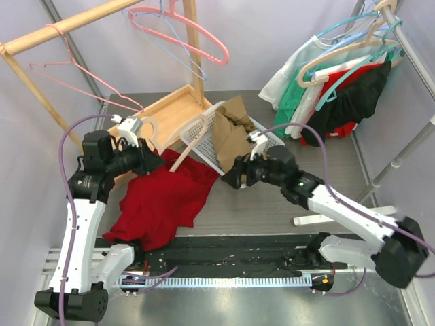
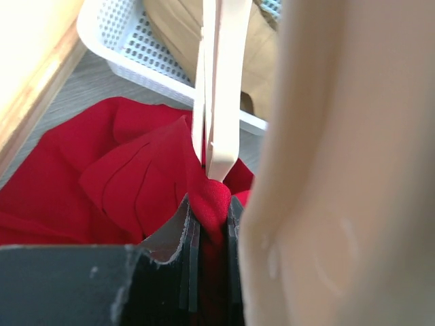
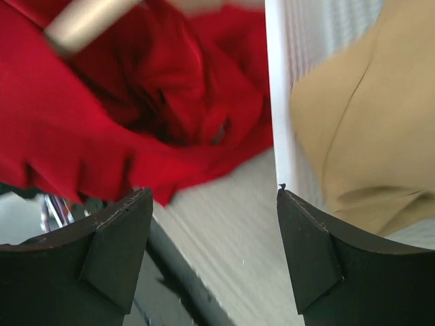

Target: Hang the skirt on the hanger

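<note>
The red skirt (image 1: 163,200) lies crumpled on the table at the left of centre. My left gripper (image 1: 156,160) is shut on a fold of its upper edge; in the left wrist view red cloth (image 2: 211,204) is pinched between the jaws. A cream hanger (image 1: 188,146) slants from the skirt up to the basket, and its arm (image 2: 221,88) touches the pinched fold. My right gripper (image 1: 232,178) is open and empty, just right of the skirt. Its wrist view shows the gripper (image 3: 214,204) over bare table, with the skirt (image 3: 102,122) beyond it.
A white basket (image 1: 204,153) with a tan garment (image 1: 234,132) leans behind the skirt; its rim (image 3: 280,102) is close to my right jaw. A wooden rack (image 1: 163,109) with pink hangers stands back left. Clothes (image 1: 340,95) hang back right.
</note>
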Robot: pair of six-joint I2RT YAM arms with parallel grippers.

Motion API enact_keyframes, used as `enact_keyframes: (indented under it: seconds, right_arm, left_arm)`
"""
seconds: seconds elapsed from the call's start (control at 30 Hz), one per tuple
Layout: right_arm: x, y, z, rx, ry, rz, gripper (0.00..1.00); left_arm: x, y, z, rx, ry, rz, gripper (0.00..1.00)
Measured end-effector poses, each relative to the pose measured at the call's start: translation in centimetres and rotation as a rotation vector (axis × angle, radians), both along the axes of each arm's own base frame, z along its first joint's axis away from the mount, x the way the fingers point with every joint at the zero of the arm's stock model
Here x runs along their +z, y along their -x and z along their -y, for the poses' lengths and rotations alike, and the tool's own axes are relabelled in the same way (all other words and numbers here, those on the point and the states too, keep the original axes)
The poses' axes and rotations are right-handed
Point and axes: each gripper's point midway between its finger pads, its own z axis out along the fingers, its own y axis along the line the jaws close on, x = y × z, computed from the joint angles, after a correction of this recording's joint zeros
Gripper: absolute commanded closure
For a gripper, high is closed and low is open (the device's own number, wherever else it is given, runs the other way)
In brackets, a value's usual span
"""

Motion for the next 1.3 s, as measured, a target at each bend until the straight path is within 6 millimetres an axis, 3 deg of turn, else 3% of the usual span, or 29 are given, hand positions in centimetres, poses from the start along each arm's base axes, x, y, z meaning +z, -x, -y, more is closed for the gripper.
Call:
enact_keyframes:
  seconds: [0.1,0.17,0.43,0.53,0.73,0.83,0.87,1.0,1.17,1.3]
  right_arm:
    - [-4.5,0.6,-1.6,0.047,0.084,-0.133,0.23]
    - [-5.9,0.7,-2.8,0.072,0.109,-0.195,0.23]
    - [-5.0,-0.2,-6.3,0.109,0.028,-0.262,0.22]
    - [-6.3,-0.1,-6.7,0.107,0.03,-0.315,0.25]
    - [-8.3,0.2,-6.1,0.077,0.074,-0.369,0.31]
    - [-9.0,0.8,-5.5,0.072,0.089,-0.387,0.47]
    - [-9.3,1.1,-5.2,0.071,0.092,-0.395,0.61]
    - [-10.8,2.6,-3.9,0.056,0.113,-0.444,0.99]
    - [-11.2,2.7,-2.9,0.008,0.144,-0.472,0.99]
    - [-9.0,1.0,-2.7,-0.048,0.172,-0.43,0.99]
  left_arm:
    - [0.4,0.9,0.4,-0.03,0.018,0.011,1.0]
    - [0.9,1.8,0.8,-0.059,0.033,0.027,1.0]
    - [3.2,6.3,2.3,-0.193,0.083,0.14,1.0]
    - [3.5,7.5,2.5,-0.218,0.092,0.161,1.0]
    - [3.4,7.6,2.5,-0.226,0.089,0.162,1.0]
    - [3.2,7.4,2.5,-0.223,0.085,0.156,1.0]
    - [3.2,7.4,2.5,-0.221,0.084,0.155,1.0]
    - [3.0,7.1,2.3,-0.204,0.077,0.145,1.0]
    - [2.8,6.7,2.1,-0.19,0.073,0.13,1.0]
    - [2.6,6.5,2.2,-0.189,0.077,0.117,1.0]
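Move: The skirt's free right-hand edge lies about 4 cm to the right hand's left, 2 cm nearer the base and some 12 cm below its open fingers. The basket with the brown cloth sits about 14 cm ahead of that hand and 17 cm lower; the hanger's free end is roughly 15 cm ahead and 9 cm left, at about hand height. From the left hand, the skirt's free edge is some 18 cm right, 3 cm back and 18 cm below. The skirt's free edge is pinched by the right hand, which drops some 11 cm and swings left beside the basket, tipping down about 25 degrees, then eases back and right as its fingers shut, and finally rises a little. The left hand, still pinching skirt against hanger, first draws back about 7 cm and slightly up, turning a little clockwise, then eases forward and down slightly. ##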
